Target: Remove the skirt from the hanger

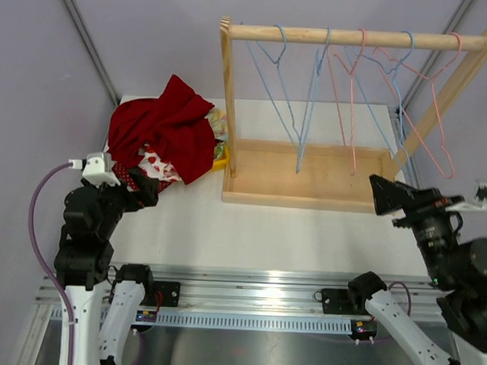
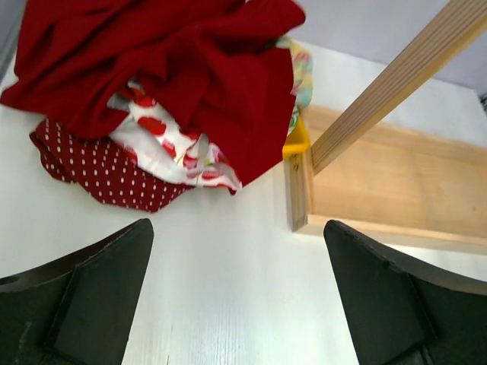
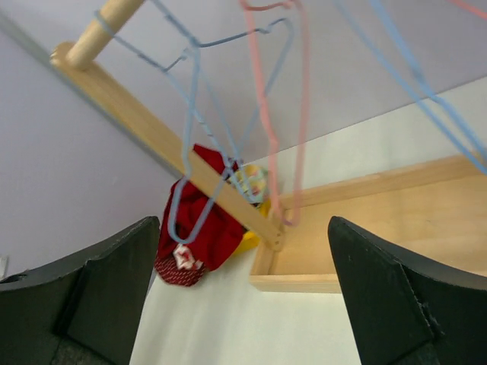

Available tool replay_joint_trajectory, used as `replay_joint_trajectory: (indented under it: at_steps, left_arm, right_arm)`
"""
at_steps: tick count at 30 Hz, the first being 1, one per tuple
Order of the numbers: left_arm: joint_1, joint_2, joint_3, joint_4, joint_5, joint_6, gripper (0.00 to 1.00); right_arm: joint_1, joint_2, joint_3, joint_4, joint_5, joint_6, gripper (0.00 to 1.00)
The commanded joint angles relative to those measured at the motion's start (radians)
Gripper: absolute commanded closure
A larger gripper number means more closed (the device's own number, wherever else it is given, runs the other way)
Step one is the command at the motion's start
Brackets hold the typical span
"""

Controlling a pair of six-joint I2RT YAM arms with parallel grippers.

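A red skirt lies crumpled on top of a heap of clothes at the table's back left, off any hanger; it also shows in the left wrist view and small in the right wrist view. Several bare wire hangers, blue and pink, hang from the wooden rail. My left gripper stands open just in front of the heap, with nothing between its fingers. At the rack's right end my right gripper is open and empty too, pointing at the rack.
The wooden rack has a tray base and slanted posts at the back centre and right. Under the skirt lie a white cloth with red prints, a dark red dotted cloth and a yellow piece.
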Motion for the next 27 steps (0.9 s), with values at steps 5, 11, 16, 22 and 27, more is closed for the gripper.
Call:
replay_joint_trajectory:
  at_steps: [5,11,16,22,27]
  left_arm:
    - [-0.013,-0.086,-0.116,0.026,0.043,-0.019,0.01]
    - [-0.017,-0.123,-0.115,0.023,0.004,-0.018,0.01]
    - [-0.017,-0.14,-0.115,0.011,-0.079,-0.029,0.01]
    - [-0.046,-0.126,-0.121,0.014,-0.099,-0.033,0.01]
    - [-0.052,-0.121,-0.124,0.01,-0.116,-0.039,0.01]
  right_arm:
    - [-0.003,-0.392,-0.312,-0.098,0.419,0.045,0.01]
    - [-0.005,-0.433,-0.348,-0.153,0.408,-0.02,0.01]
    - [-0.003,-0.419,-0.357,-0.144,0.395,-0.02,0.01]
    - [-0.003,-0.374,-0.361,-0.138,0.367,-0.038,0.01]
    - [-0.003,-0.322,-0.355,-0.138,0.344,-0.043,0.01]
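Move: The red skirt already lies on the pile, roughly 33 cm ahead of the left hand, 4 cm to its left and 25 cm below. From the right hand, the skirt lies about 37 cm ahead, 60 cm left and 40 cm below. Near the right hand's height hang emptied hangers: a pink one about 22 cm ahead and 6 cm left, the leftmost blue pair some 20 cm ahead and 18 cm left. Lower the right gripper about 12 cm, carrying it some 8 cm right and slightly back, away from the empty hangers; turn it clockwise about 20 degrees, then tip its fingers slightly down as it slows. Sink the left gripper about 3 cm and ease it slightly back from the pile, then hold there. Keep both grippers empty and wide open. ##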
